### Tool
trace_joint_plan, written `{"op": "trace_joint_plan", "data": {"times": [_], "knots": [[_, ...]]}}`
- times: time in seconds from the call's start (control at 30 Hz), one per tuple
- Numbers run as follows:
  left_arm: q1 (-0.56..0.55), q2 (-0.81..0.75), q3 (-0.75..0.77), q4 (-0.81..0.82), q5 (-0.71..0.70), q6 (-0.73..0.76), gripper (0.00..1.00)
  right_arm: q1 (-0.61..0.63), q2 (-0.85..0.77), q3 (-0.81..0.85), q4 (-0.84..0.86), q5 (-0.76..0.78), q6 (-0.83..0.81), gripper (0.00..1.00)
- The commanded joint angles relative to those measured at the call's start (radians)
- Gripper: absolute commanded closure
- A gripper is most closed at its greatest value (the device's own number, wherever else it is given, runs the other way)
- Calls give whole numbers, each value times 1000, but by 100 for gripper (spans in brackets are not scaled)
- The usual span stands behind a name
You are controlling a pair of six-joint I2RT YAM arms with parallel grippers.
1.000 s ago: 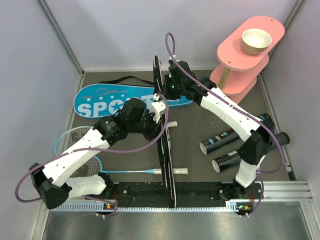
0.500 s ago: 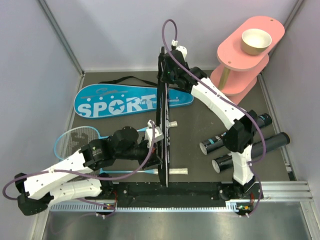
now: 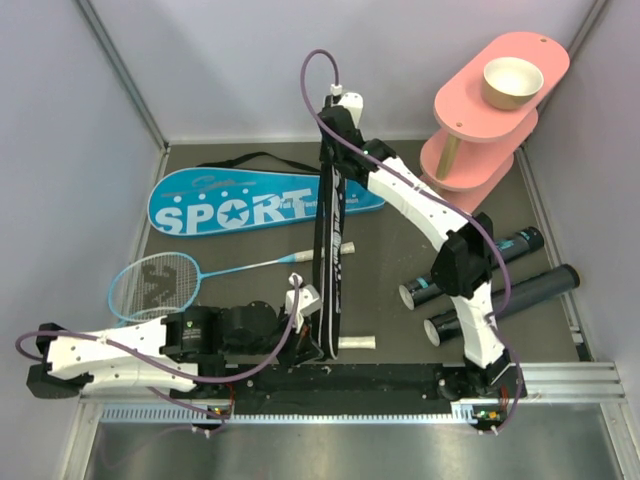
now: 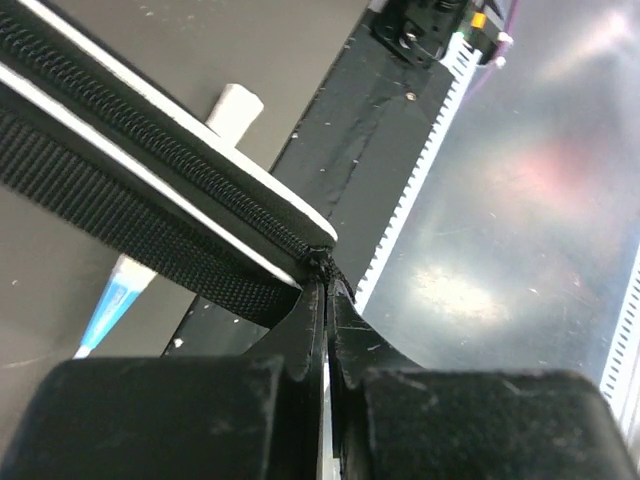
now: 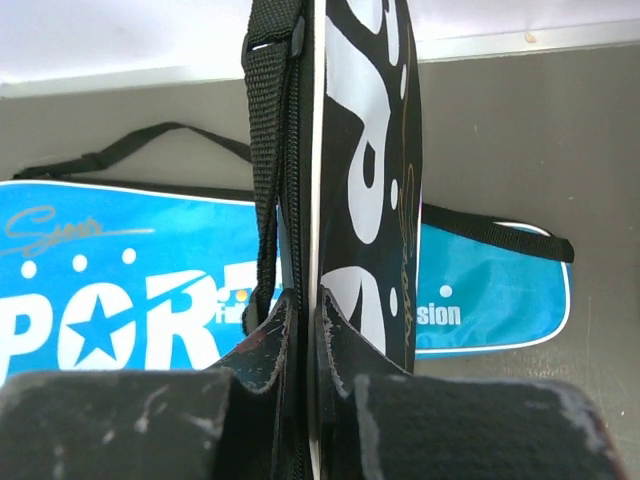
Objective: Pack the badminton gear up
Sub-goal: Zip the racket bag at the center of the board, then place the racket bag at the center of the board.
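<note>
The black racket bag (image 3: 328, 240) stands on edge down the middle of the table, held at both ends. My right gripper (image 5: 305, 300) is shut on its far edge (image 3: 333, 145), beside the zipper and black strap (image 5: 265, 150). At the near end my left gripper (image 4: 326, 285) is shut where the closed zipper (image 4: 150, 150) ends, on its pull (image 3: 314, 322). The blue racket bag (image 3: 250, 205) lettered SPORT lies flat at the back left. A blue racket (image 3: 150, 285) lies left of the black bag. Two black tubes (image 3: 470, 268) (image 3: 505, 303) lie at the right.
A pink tiered stand (image 3: 470, 150) with a tan bowl (image 3: 512, 82) fills the back right corner. A white racket handle (image 3: 358, 342) lies near the front rail (image 3: 400, 378). Grey walls close in the left, back and right.
My left gripper has slid along the black bag's edge from its middle to its near end, dropping low and uncovering the blue racket. The right gripper has moved the far end back and lowered it slightly.
</note>
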Motion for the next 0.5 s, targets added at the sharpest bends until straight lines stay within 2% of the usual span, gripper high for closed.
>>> {"op": "trace_joint_plan", "data": {"times": [0.0, 0.1, 0.13, 0.2, 0.23, 0.3, 0.33, 0.37, 0.4, 0.43, 0.47], "knots": [[-74, -62, 5, -46, 19, -108, 95, -44, -34, 33, 305, 77, -37, 100], [-48, -82, 117, -86, -157, -42, 47, -58, -161, -158, 306, -60, -61, 100], [-36, -84, 146, -84, -175, -18, 40, -68, -199, -206, 301, -167, -75, 100], [13, -87, 200, -34, -176, 39, 32, -98, -290, -306, 280, -272, -112, 100], [39, -81, 212, -23, -116, 57, 28, -127, -313, -326, 225, -335, -116, 100], [178, -21, 247, -17, -3, 105, 27, -159, -377, -389, 203, -386, -161, 100], [241, 6, 260, -31, 90, 117, 17, -189, -391, -406, 182, -421, -175, 100], [379, 64, 281, -44, 128, 128, 17, -208, -405, -423, 177, -444, -202, 100], [450, 94, 289, -48, 165, 136, 17, -223, -408, -439, 165, -505, -213, 100], [578, 121, 300, -46, 215, 136, 16, -255, -410, -443, 147, -529, -216, 100], [640, 187, 335, -48, 222, 125, 16, -271, -411, -455, 148, -558, -218, 100]]}}
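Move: The near end of the black racket bag's zip is already shut between my left fingertips. From that hand, the nearer white racket grip lies about 8 cm ahead, 3 cm right and 18 cm below; the second grip is some 33 cm ahead and 2 cm left, equally low. From my right hand, gripping the bag's far part, that zip end is about 45 cm back, 1 cm left and 7 cm lower; the blue bag lies level with it, 18 cm left and 25 cm below. I open my left fingers wide and let go of the zip end, staying almost in place as they part, then lift that hand about 10 cm while drawing it forward some 9 cm, its wrist turning counter-clockwise. My right hand keeps its pinch on the bag, dips slightly, then carries it about 8 cm right towards the pink shelf and a little back, turning some 10 degrees counter-clockwise. ##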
